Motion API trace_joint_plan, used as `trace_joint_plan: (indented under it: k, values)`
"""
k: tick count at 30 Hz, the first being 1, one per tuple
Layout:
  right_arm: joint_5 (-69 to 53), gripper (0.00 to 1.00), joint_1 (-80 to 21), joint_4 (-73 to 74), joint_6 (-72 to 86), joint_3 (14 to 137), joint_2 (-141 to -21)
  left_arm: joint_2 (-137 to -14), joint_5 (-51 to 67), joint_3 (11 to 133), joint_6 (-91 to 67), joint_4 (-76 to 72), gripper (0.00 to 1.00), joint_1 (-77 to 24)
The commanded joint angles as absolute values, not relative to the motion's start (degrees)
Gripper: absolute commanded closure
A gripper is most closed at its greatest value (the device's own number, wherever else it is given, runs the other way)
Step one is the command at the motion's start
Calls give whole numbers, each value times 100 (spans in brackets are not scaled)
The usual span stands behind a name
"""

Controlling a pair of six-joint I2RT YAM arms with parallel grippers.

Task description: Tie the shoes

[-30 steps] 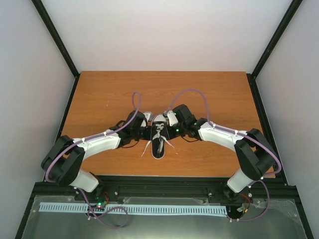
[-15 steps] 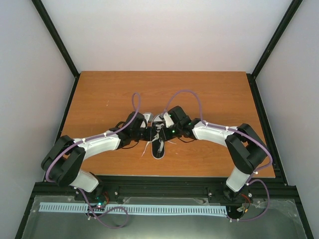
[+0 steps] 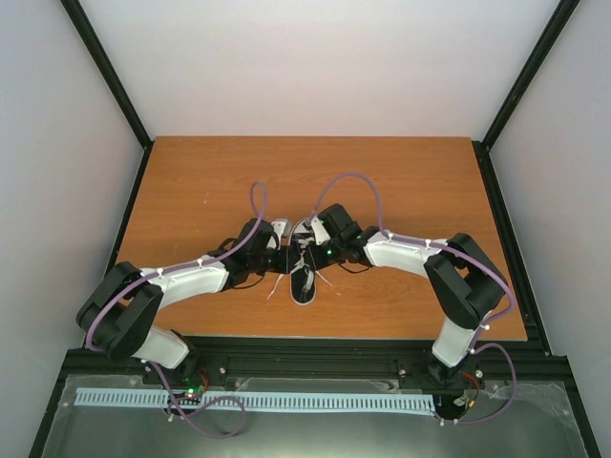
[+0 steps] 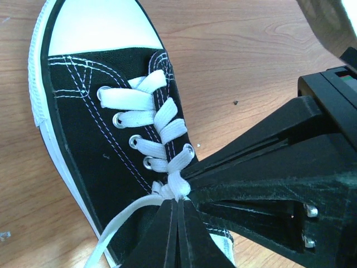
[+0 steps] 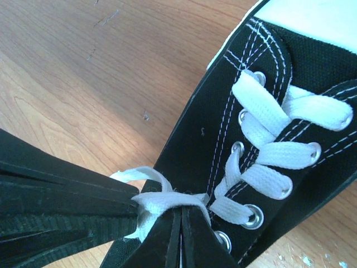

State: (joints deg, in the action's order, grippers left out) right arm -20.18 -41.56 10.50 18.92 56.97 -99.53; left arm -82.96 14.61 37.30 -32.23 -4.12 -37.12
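A small black canvas shoe with a white toe cap lies at the table's middle, toe pointing away from the arms. In the left wrist view the shoe shows its white laces, and my left gripper is shut on a bunch of lace at the lowest eyelets. A loose lace end trails off to the left. The right gripper's fingers come in from the right and meet the same spot. In the right wrist view my right gripper is shut with a lace band drawn across its tip.
The wooden table is ringed by a black frame and white walls. Purple cables arch above both wrists. A black rail runs along the near edge, between the arm bases.
The right arm has lowered its gripper over the shoe's laces. The left gripper has shifted slightly left, and the tips now meet.
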Motion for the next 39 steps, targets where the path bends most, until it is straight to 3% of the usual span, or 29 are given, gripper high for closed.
trace_joint_plan:
  k: [1, 20, 28, 34, 39]
  values:
    - [-1735, 97, -4181, 1109, 1903, 5800, -10142, -8098, 1470, 3667, -3343, -787, 99, -3674]
    - [-1602, 97, -4184, 1034, 2007, 5752, -10066, -8177, 2135, 3441, -3138, -881, 99, -3674]
    - [-1629, 97, -4185, 1019, 2001, 5701, -9993, -7685, 1472, 3619, -3086, -204, 72, -3633]
    - [-1661, 97, -4184, 991, 1989, 5662, -9981, -7822, 1581, 3828, -3409, 60, 66, -3164]
    - [-1679, 97, -4184, 980, 1983, 5660, -9967, -8546, 1983, 4172, -3378, 236, 69, -2951]
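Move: The lace knot on the shoe lies about 1 cm ahead and 1 cm to the right of the left fingers, which already hold a lace strand beside it. The toe cap is about 9 cm ahead, 1 cm right and 4 cm lower; the loose left lace end lies roughly 11 cm back and 9 cm left on the table. From the right fingertips, shut on the lace, the knot is about 1 cm back and level sideways. Draw the held lace strand back about 1.5 cm beside the knot with the left gripper, then open its fingers a third of the way to let the strand go. Lift some 2 cm clear while swinging left and then forward about 3 cm, away from the knot, easing down again last. Keep the right gripper still, shut on the lace at the knot. ##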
